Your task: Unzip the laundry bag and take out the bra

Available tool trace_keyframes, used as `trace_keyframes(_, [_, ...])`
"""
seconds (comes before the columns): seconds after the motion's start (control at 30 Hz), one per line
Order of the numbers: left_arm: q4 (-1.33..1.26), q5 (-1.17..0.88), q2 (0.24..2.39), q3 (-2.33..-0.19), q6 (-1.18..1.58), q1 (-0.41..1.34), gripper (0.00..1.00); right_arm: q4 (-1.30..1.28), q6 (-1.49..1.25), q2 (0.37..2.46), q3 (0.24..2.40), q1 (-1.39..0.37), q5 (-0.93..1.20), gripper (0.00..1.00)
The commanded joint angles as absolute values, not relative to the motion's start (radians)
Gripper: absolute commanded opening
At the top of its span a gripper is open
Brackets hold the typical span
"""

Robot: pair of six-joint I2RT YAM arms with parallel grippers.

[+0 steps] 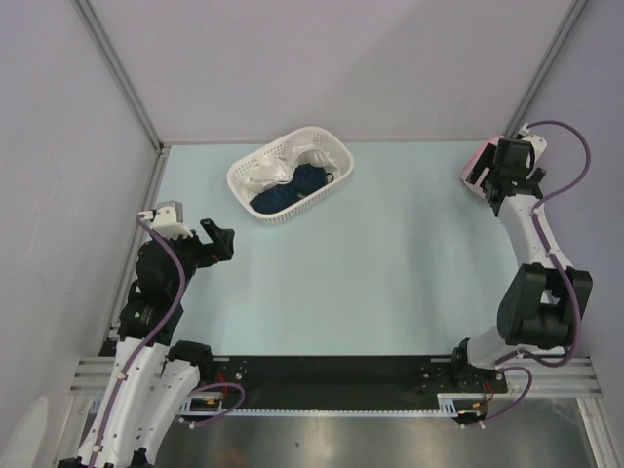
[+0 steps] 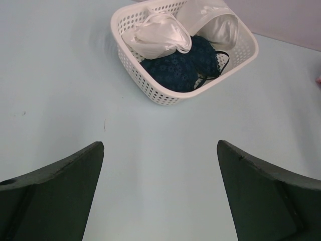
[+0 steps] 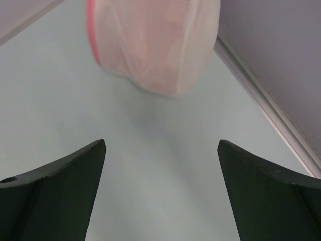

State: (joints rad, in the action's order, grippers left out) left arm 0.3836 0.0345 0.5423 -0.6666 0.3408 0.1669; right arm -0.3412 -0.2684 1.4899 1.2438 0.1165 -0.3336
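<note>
The laundry bag [image 1: 477, 168], a white mesh pouch with pink zip edging, lies at the far right of the table by the wall. In the right wrist view the bag [image 3: 155, 45] is zipped shut, and pink shows through the mesh. The bra itself is in the white basket. My right gripper [image 1: 502, 182] hovers just beside the bag; in its wrist view the gripper [image 3: 161, 148] is open and empty, short of the bag. My left gripper [image 1: 222, 242] is at the left, far from the bag; in its wrist view the gripper [image 2: 160, 150] is open and empty above bare table.
A white lattice basket [image 1: 337, 156] stands at the back centre, seen also in the left wrist view [image 2: 150, 93]. It holds white cloth [image 2: 158, 35] and the dark blue bra [image 2: 188, 65]. A wall rail [image 3: 266, 100] runs just right of the bag.
</note>
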Motion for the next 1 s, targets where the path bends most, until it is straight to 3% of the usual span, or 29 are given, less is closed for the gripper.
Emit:
trace_keyframes(0.0, [0.359,0.052,0.542,-0.667,0.344,0.155,1.0,-0.298,-0.247,1.578,1.354,0.155,-0.327,1.0])
trace_keyframes(0.3, [0.359,0.052,0.534,-0.666,0.342,0.153,1.0,-0.341,-0.225,1.767,1.482,0.196,-0.37,1.0])
trace_keyframes(0.73, [0.362,0.066,0.535,-0.664,0.342,0.147,1.0,-0.35,-0.236,1.916,1.565,0.298,-0.262,0.98])
trace_keyframes(0.83, [0.362,0.071,0.531,-0.663,0.342,0.146,1.0,-0.36,-0.256,1.93,1.58,0.314,-0.247,0.83])
trace_keyframes(0.87, [0.362,0.072,0.531,-0.663,0.342,0.146,1.0,-0.362,-0.258,1.927,1.578,0.319,-0.239,0.68])
trace_keyframes(0.93, [0.362,0.074,0.529,-0.663,0.342,0.146,1.0,-0.371,-0.258,1.907,1.577,0.33,-0.212,0.56])
trace_keyframes(0.97, [0.362,0.074,0.531,-0.664,0.342,0.146,0.99,-0.377,-0.259,1.896,1.577,0.334,-0.207,0.43])
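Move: The laundry bag lies at the far right of the table, about 11 cm ahead of the right hand, some 8 cm to its right and 13 cm below; from the left hand it is roughly 28 cm ahead, 73 cm to the right and 15 cm below. The white basket stands far off to the right hand's left, about 54 cm, some 9 cm ahead and 13 cm lower. The laundry bag's near right corner is what the open right hand goes down to: it first moves forward and down with some drift right, then mainly right and down, about 9 cm right, 9 cm down and 5 cm forward in all. The fingers tip some 10 degrees further down, turn slightly clockwise, and at the end close to a little over half open around that corner, the left finger coming against the cloth. ##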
